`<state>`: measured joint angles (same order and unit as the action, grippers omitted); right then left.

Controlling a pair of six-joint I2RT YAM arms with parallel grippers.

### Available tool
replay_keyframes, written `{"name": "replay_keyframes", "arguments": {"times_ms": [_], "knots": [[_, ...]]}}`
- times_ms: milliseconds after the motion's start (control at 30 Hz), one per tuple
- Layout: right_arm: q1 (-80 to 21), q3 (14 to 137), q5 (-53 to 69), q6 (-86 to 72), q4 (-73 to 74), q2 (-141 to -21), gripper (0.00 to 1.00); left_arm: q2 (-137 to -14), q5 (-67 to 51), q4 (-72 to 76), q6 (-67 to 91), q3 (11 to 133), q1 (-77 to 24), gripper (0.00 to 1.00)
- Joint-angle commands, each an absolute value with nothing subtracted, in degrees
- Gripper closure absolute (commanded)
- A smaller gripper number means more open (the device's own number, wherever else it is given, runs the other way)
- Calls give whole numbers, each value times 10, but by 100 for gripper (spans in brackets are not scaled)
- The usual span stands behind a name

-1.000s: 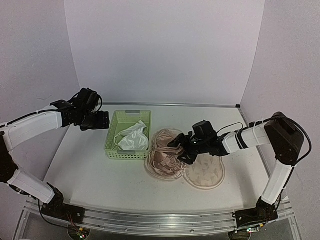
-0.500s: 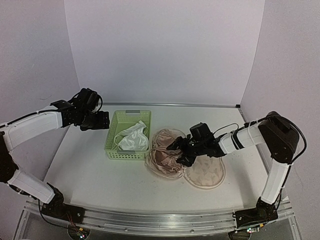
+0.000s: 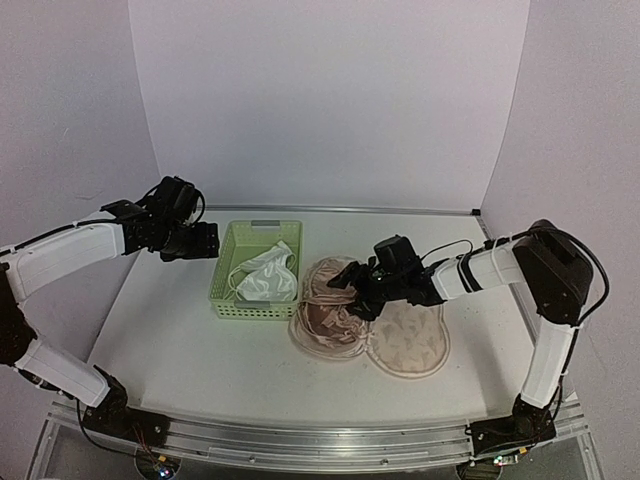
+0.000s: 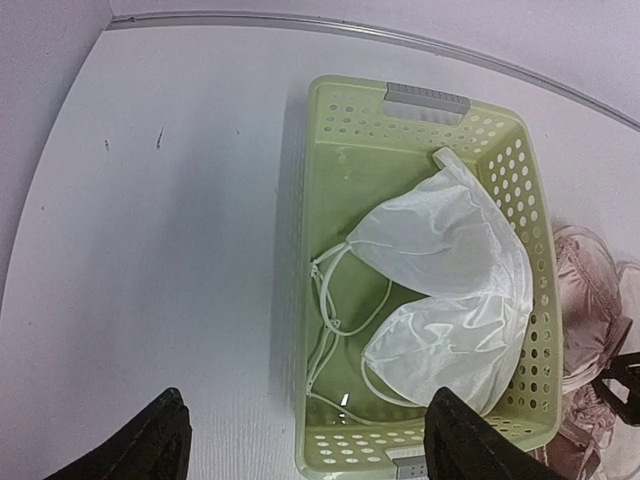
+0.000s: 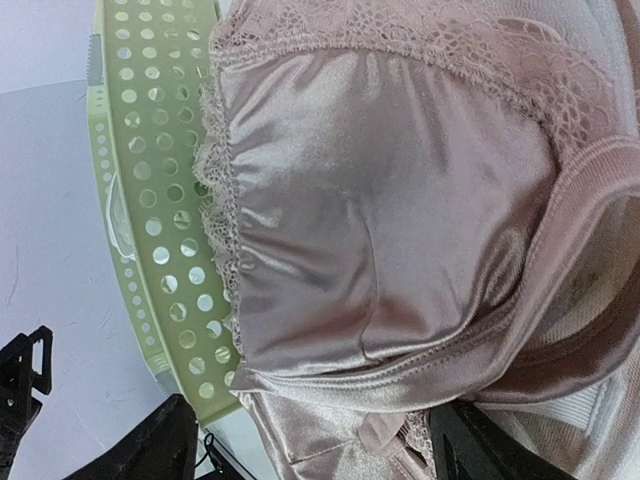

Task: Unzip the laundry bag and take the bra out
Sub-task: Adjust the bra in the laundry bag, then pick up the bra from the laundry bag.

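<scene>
The beige laundry bag [image 3: 410,345] lies open and flat on the table, its right lobe bare. A pink satin bra [image 3: 322,318] with lace trim is heaped on its left lobe, right beside the green basket [image 3: 222,272]. My right gripper [image 3: 352,295] hovers low over this bra, open. In the right wrist view the bra [image 5: 380,200] fills the frame and spreads between the right gripper's [image 5: 320,452] dark fingers. My left gripper [image 3: 205,243] is open and empty, held in the air left of the basket. In its wrist view the left gripper [image 4: 305,452] looks down on the basket's near end.
The light green slotted basket [image 4: 310,250] holds a white bra [image 4: 450,280] with loose straps. The basket wall [image 5: 150,200] is close to the pink bra's edge. White walls enclose the table at the left, back and right.
My right gripper has shifted left and farther back over the pink bra, toward the basket. The left arm has not moved.
</scene>
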<state>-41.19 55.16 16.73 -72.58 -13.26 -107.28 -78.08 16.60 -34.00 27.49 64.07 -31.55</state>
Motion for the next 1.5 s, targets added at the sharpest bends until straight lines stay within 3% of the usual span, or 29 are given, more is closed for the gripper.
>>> {"name": "replay_keyframes", "arguments": {"times_ms": [0,267,833,1467], "knots": [[-416,584,151,-729,-152,-1102,19,-761,173,-329,275,654,-313,19],[-418,599,150,-738,-158,-1134,24,-758,173,-330,273,652,-313,19],[-419,591,153,-746,-177,-1130,100,-755,174,-330,273,651,-313,19],[-419,551,109,-729,-182,-998,100,-746,169,-330,282,648,-313,19]]}}
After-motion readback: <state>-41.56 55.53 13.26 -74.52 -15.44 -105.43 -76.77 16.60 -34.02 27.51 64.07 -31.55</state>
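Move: The right hand is already low over the bra, whose middle lies about 3 cm to its left, 2 cm back and 3 cm below. The open bag flap lies some 15 cm to the right and 10 cm back, the green basket about 21 cm to the left and 6 cm ahead. From the idle left hand the bra is roughly 27 cm to the right, level with it and 16 cm down. The right hand sinks about 3 cm, shuts its open fingers on the bra's satin band, then lifts some 5 cm. ##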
